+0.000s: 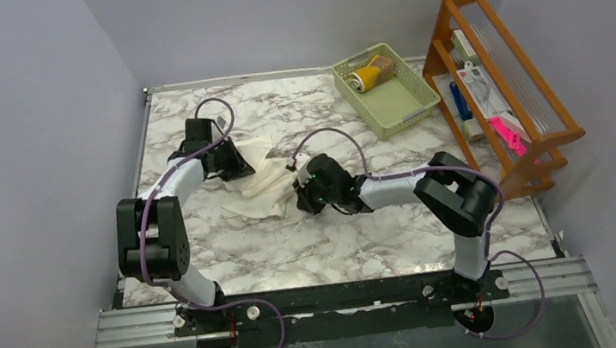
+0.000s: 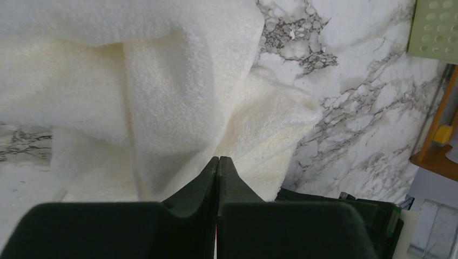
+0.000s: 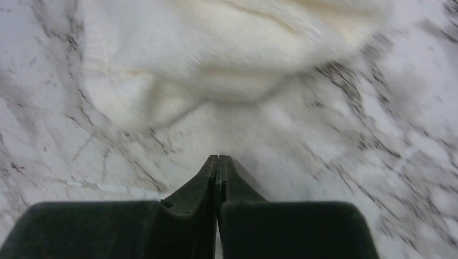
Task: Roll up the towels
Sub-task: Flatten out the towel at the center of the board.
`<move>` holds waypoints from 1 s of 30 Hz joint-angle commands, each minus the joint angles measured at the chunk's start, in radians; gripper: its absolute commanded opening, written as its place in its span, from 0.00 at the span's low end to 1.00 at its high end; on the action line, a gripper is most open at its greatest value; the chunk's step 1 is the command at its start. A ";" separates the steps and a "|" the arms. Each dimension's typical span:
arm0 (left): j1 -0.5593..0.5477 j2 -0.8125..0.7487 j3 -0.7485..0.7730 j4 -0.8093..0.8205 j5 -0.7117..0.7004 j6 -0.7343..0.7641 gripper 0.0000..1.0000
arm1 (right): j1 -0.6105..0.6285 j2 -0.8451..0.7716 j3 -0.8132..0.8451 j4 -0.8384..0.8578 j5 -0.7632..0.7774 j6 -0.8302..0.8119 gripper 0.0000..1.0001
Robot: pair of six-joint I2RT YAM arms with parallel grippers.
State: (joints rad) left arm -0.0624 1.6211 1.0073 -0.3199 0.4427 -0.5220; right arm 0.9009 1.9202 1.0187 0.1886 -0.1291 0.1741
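Note:
A cream-white towel (image 1: 260, 179) lies crumpled and loosely folded on the marble table (image 1: 338, 248), between my two grippers. The left gripper (image 1: 236, 166) is at its far left edge. In the left wrist view the left gripper (image 2: 218, 159) hangs shut over the towel (image 2: 162, 97), and I see nothing pinched between the tips. The right gripper (image 1: 303, 197) is at the towel's near right side. Its wrist view shows the right gripper (image 3: 217, 157) shut over bare marble, the towel (image 3: 216, 59) just ahead. A mustard-yellow rolled towel (image 1: 373, 73) lies in the basket.
The pale green plastic basket (image 1: 405, 105) stands at the back right, and its corner (image 2: 435, 27) shows in the left wrist view. A wooden rack (image 1: 533, 129) holding small items lines the right edge. Grey walls close in the left, back and right sides.

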 commanded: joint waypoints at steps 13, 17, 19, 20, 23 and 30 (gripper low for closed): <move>0.289 -0.318 0.024 -0.073 -0.083 0.022 0.00 | -0.263 -0.485 -0.309 0.053 0.104 0.080 0.01; 0.343 -0.356 -0.021 -0.072 -0.098 0.019 0.00 | -0.259 -0.431 -0.270 0.046 0.041 0.048 0.01; 0.355 -0.356 -0.033 -0.072 -0.094 0.015 0.00 | -0.226 -0.394 -0.227 0.018 0.048 0.034 0.01; 0.361 -0.356 -0.040 -0.070 -0.090 0.011 0.00 | -0.198 -0.380 -0.211 0.012 0.074 0.019 0.01; 0.382 -0.359 -0.061 -0.061 -0.097 0.003 0.00 | -0.144 -0.346 -0.186 0.019 0.107 0.002 0.01; 0.362 -0.316 -0.147 0.113 0.215 -0.050 0.01 | -0.089 -0.193 -0.052 0.054 -0.093 0.055 0.17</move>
State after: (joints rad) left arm 0.3214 1.2789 0.9020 -0.3454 0.4088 -0.5308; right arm 0.7803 1.6352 0.8589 0.2104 -0.1043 0.2089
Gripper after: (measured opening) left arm 0.009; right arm 0.023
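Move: The crumpled white towel lies almost under the left hand, its middle some 3 cm to the right, 2 cm back and 5 cm below. From the right hand the same towel's middle is about 10 cm ahead and 10 cm to the left, at roughly the same height. The green basket stands some 34 cm ahead and 30 cm right of the right hand, with the rolled towel in it about 39 cm ahead and 26 cm right. The white towel is left behind by both hands, their fingers shut and empty. The left swings about 14 cm left and 11 cm up, turning some 25 degrees counter-clockwise, then sinks a few centimetres beside the towel. The right sweeps right and forward from the towel's near right edge, rises, then comes partly back leftward and down towards it. ##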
